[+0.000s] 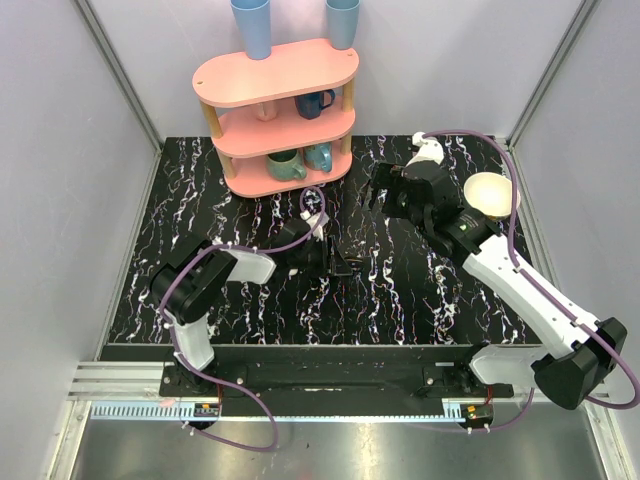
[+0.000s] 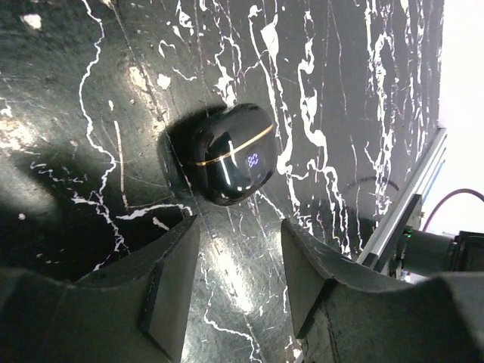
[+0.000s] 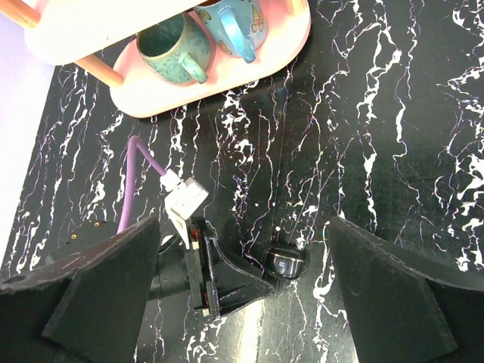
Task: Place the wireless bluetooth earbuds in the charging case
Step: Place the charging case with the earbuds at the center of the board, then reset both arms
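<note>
The charging case (image 2: 231,155) is a small glossy black shell with a gold seam and a lit display. It lies shut on the black marble table (image 2: 340,91). My left gripper (image 2: 240,227) is low over the table with its jaws apart and nothing between them; the case sits just beyond its fingertips. The right wrist view shows the case (image 3: 285,261) right at the tip of the left gripper (image 3: 227,280). My right gripper (image 3: 242,227) hangs wide open and empty high above both. The earbuds are out of view.
A pink three-tier shelf (image 1: 275,80) stands at the back with mugs (image 3: 170,49) on its lower levels and blue cups (image 1: 250,25) on top. A white bowl (image 1: 490,193) sits at the right, beside the right arm.
</note>
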Robot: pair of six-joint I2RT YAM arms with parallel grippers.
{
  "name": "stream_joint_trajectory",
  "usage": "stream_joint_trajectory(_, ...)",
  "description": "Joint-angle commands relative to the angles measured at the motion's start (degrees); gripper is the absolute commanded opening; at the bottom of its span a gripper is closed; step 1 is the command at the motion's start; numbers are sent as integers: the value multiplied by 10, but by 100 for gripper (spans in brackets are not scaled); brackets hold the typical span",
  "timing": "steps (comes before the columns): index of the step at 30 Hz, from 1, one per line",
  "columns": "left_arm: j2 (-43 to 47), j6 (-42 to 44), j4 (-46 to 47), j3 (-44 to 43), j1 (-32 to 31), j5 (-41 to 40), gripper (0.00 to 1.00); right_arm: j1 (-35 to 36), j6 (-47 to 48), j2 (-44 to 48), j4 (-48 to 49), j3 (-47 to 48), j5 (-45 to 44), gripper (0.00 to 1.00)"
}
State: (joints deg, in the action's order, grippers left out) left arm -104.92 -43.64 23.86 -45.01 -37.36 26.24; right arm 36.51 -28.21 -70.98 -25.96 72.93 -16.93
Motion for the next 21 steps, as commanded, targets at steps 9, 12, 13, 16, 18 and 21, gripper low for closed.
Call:
stream_joint_trajectory(9, 154, 119, -149, -24, -2, -133, 57, -13, 25, 2, 22, 3, -37, 100)
stream_joint_trajectory(12, 237, 154, -161, -17, -2, -162, 68, -24, 33, 2, 22, -3, -50, 100)
stream_joint_trajectory(13, 251, 166, -163, -15, -2, -170, 77, -30, 37, 2, 21, -5, -52, 100)
stream_joint_trajectory(16, 302, 188, -180, -13, -1, -189, 99, -45, 60, -1, 15, -6, -67, 100)
stream_joint_trajectory(18, 344, 217, -199, -15, 0, -202, 99, -47, 108, 9, 13, -9, -123, 100)
stream_joint_trajectory(21, 407, 274, -204, -2, 2, -226, 99, -64, 159, 41, 31, -33, -194, 100)
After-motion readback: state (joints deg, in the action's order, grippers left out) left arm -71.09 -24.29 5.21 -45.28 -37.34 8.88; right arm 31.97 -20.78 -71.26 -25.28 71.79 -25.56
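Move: The black charging case already stands on the board just off the left hand's half-open fingertips, about 3 cm to that hand's right, 1 cm ahead and 2 cm below. The white case lies some 11 cm to the left hand's left, about 1 cm back and 2 cm lower; the green mug on the shelf is about 22 cm ahead and 13 cm left. From the empty right hand, the charging case lies about 5 cm back, 6 cm left and 28 cm below. The left hand first backs off leftward from the freed charging case, low over the board for about 2 cm, then rises fast by some 15 cm while still drifting left, its fingers tipping up about 30 degrees and spreading from half to wide open. The right hand, high up, empty and kept wide open, hardly stirs at first, then swings about 6 cm to its right and slightly forward, away from the case, turning some 10 degrees clockwise with its left side dipping. ##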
